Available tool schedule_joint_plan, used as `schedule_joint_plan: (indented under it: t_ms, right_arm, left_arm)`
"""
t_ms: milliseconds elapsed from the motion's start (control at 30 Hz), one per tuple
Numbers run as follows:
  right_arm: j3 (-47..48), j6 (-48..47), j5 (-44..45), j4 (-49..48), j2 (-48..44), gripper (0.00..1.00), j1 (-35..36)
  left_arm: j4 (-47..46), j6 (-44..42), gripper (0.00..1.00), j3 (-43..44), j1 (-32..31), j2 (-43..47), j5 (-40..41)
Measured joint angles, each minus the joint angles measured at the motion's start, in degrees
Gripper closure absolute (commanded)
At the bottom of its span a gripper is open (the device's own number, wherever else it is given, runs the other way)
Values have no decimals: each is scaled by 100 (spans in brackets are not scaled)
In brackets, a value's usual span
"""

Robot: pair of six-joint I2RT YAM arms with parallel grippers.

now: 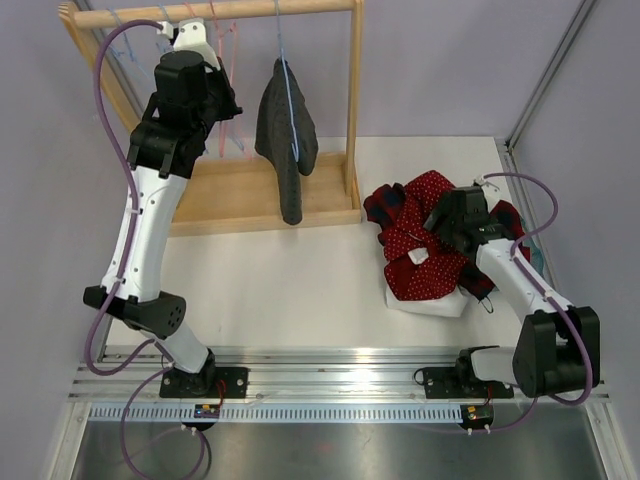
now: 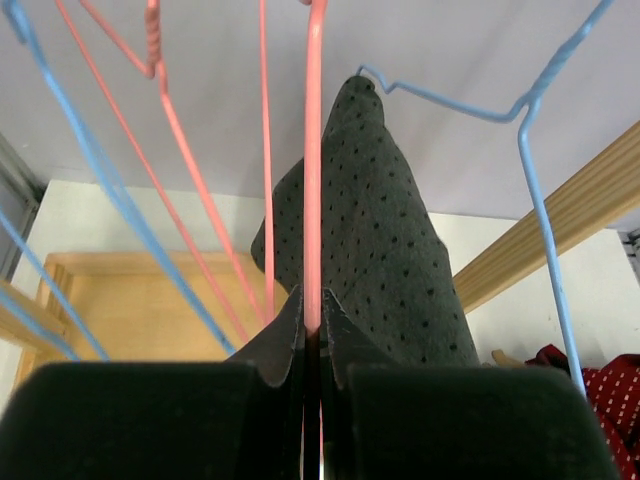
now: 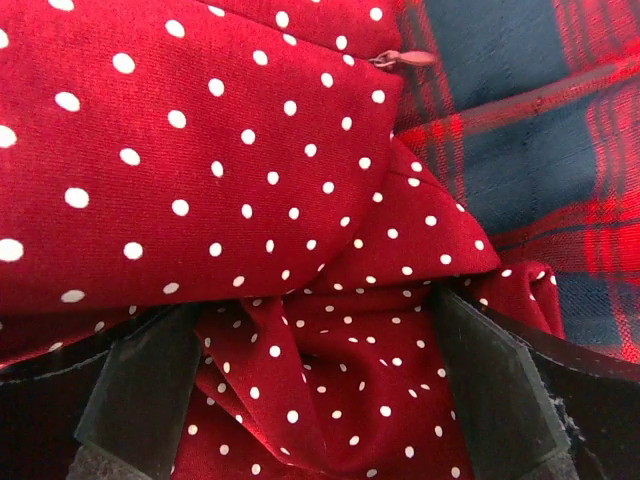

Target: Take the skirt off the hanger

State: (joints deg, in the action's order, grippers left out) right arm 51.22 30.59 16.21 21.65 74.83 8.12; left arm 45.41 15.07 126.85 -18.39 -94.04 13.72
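Observation:
A red white-dotted skirt [image 1: 425, 255] lies crumpled on a pile at the right of the table, off any hanger. My right gripper [image 1: 432, 228] is down on it, jaws wide apart, with a fold of the dotted cloth [image 3: 250, 150] bunched between the fingers [image 3: 140, 390]; in its wrist view the gripper [image 3: 315, 330] is open. My left gripper [image 1: 205, 35] is up at the rack, shut on the wire of a bare pink hanger [image 2: 314, 150]. In its wrist view the gripper [image 2: 312, 305] pinches the wire. A grey dotted skirt [image 1: 285, 135] hangs on a blue hanger [image 2: 530, 180].
The wooden rack [image 1: 215, 12] stands at the back left on its wooden base [image 1: 240, 195]. More pink and blue wire hangers [image 2: 100, 170] hang beside my left gripper. A red and dark plaid cloth [image 3: 530, 130] lies under the dotted skirt. A white cloth [image 1: 440, 303] shows at the pile's front.

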Motion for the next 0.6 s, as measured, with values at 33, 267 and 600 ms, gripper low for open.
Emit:
schedule_joint_plan:
  t_ms: [33, 267, 600]
  right_arm:
    - [-142, 39, -101, -98, -76, 1, -2]
    - [-470, 98, -605, -254, -688, 1, -9]
    - [-472, 120, -1054, 184, -1537, 1, 0]
  left_arm:
    - [-46, 11, 100, 50, 39, -63, -79]
    - [-227, 214, 100, 483, 245, -691, -579]
    - [-227, 505, 99, -267, 273, -577, -820]
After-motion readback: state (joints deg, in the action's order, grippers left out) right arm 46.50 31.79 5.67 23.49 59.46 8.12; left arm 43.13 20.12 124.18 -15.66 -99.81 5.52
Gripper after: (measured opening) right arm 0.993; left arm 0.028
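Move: The pink hanger is still pinched in the shut left fingers. The rod it goes to runs crosswise some 22 cm above that hand and about 3 ahead. From there the grey skirt hangs 10 cm right, 5 ahead and slightly lower; the other pink hanger hangs 5 left and 5 ahead. From the open right hand, the grey skirt is 35 cm left, 12 ahead and well above; the red dotted skirt lies just beneath, 4 left and 5 back. The empty pink hanger, kept in the left hand's pinch, goes about 4.5 cm forward beneath the rod and slightly right, then down some 5 cm as the fingers tip a little lower. The right hand, fingers still wide open, leaves the dropped red dotted skirt, backing and rising with a drift left towards the grey skirt. ##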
